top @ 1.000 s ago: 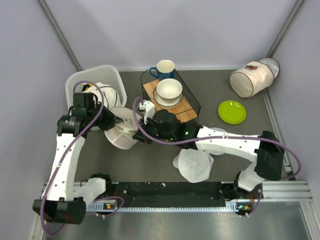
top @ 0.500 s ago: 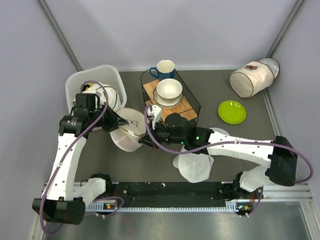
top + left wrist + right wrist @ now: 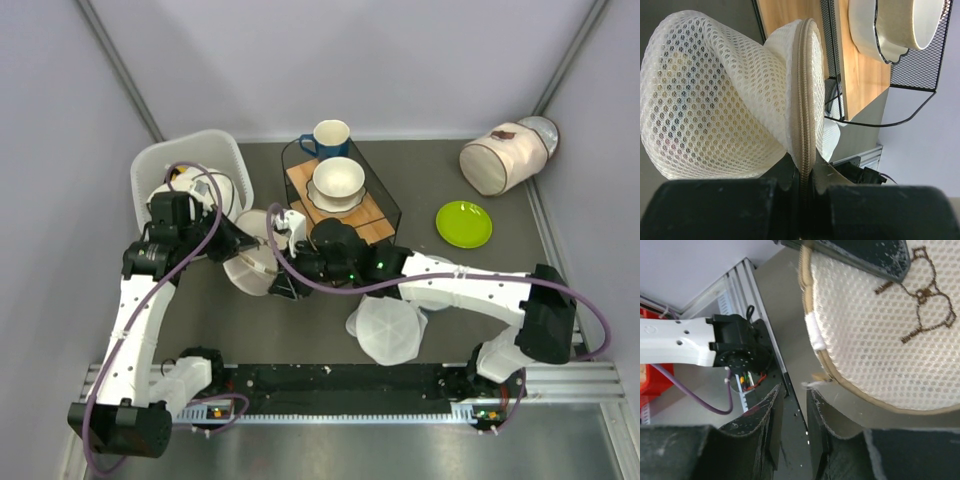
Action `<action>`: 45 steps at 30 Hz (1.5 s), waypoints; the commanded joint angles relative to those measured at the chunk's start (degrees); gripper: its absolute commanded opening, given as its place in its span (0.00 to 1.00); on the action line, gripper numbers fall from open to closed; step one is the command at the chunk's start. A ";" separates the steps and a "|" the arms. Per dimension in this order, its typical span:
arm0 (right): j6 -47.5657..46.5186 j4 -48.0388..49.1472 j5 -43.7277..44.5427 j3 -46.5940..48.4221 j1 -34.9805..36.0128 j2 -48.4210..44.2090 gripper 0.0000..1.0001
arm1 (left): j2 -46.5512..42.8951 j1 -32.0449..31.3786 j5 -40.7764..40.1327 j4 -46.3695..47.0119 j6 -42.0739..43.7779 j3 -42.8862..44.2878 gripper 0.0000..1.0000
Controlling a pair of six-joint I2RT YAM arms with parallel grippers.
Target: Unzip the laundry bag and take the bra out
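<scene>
The laundry bag [image 3: 252, 268], a round cream mesh pouch with a tan zip round its rim, hangs tilted above the table left of centre. My left gripper [image 3: 802, 160] is shut on the zip rim [image 3: 805, 90], pinching it edge-on. In the top view the left gripper [image 3: 240, 248] grips the bag's upper left edge. My right gripper [image 3: 794, 389] is open at the bag's lower rim with nothing between its fingers. The small zip pull [image 3: 819, 378] sits just off one fingertip. The eyeglasses mark [image 3: 919, 296] shows on the bag's face. The bra is hidden.
A white basket [image 3: 172, 168] stands behind the left arm. A black wire rack [image 3: 384, 195] holds a white bowl [image 3: 338, 180], with a blue mug [image 3: 328, 136] behind it. Translucent white discs [image 3: 388, 330], a green plate [image 3: 463, 224] and a white cylinder bag [image 3: 503, 156] lie to the right.
My right gripper was shut and has opened, shifting slightly down along the bag's lower rim. The left gripper has drawn the bag slightly to the right, still holding the rim.
</scene>
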 commanded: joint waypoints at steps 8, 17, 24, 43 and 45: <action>7.27 -0.31 0.84 3.07 -2.98 -0.05 0.26 | -0.90 0.26 2.09 4.97 1.97 0.95 0.00; 9.57 -0.23 2.96 0.78 -3.51 -1.90 0.39 | -0.81 0.26 2.09 5.14 1.70 1.04 0.00; 10.89 0.74 2.25 0.17 -3.33 -1.72 0.39 | -1.08 0.17 1.92 5.14 1.00 1.39 0.00; 13.09 8.82 3.31 -4.05 0.27 -3.13 0.45 | -2.05 0.26 -0.63 4.70 -0.76 1.39 0.00; 13.00 9.00 3.04 -3.09 0.27 -1.91 0.48 | -2.31 0.26 -0.55 4.61 -0.76 1.39 0.00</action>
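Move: The zip pull I am after hangs from the bag's near edge, about 3 cm ahead of my right hand, 2 cm to its left and 1 cm lower. From that hand, the laundry bag's middle is some 5 cm ahead, 6 cm left and 5 cm down; the wooden rack is about 16 cm ahead, 15 cm right and 13 cm below. From my left hand, which grips the zip edge, the pull is roughly 7 cm back, 5 cm right and 2 cm down. With nothing between its fingers, my right hand lines up again beside the zip pull: it lifts a touch, slides about 2.5 cm forward, then drifts back nearly as far with a small dip and rise. Meanwhile its fingers open wider and the wrist rolls its forward side down while turning roughly 10 degrees clockwise. My left hand stays put and keeps its pinch on the zip edge. ##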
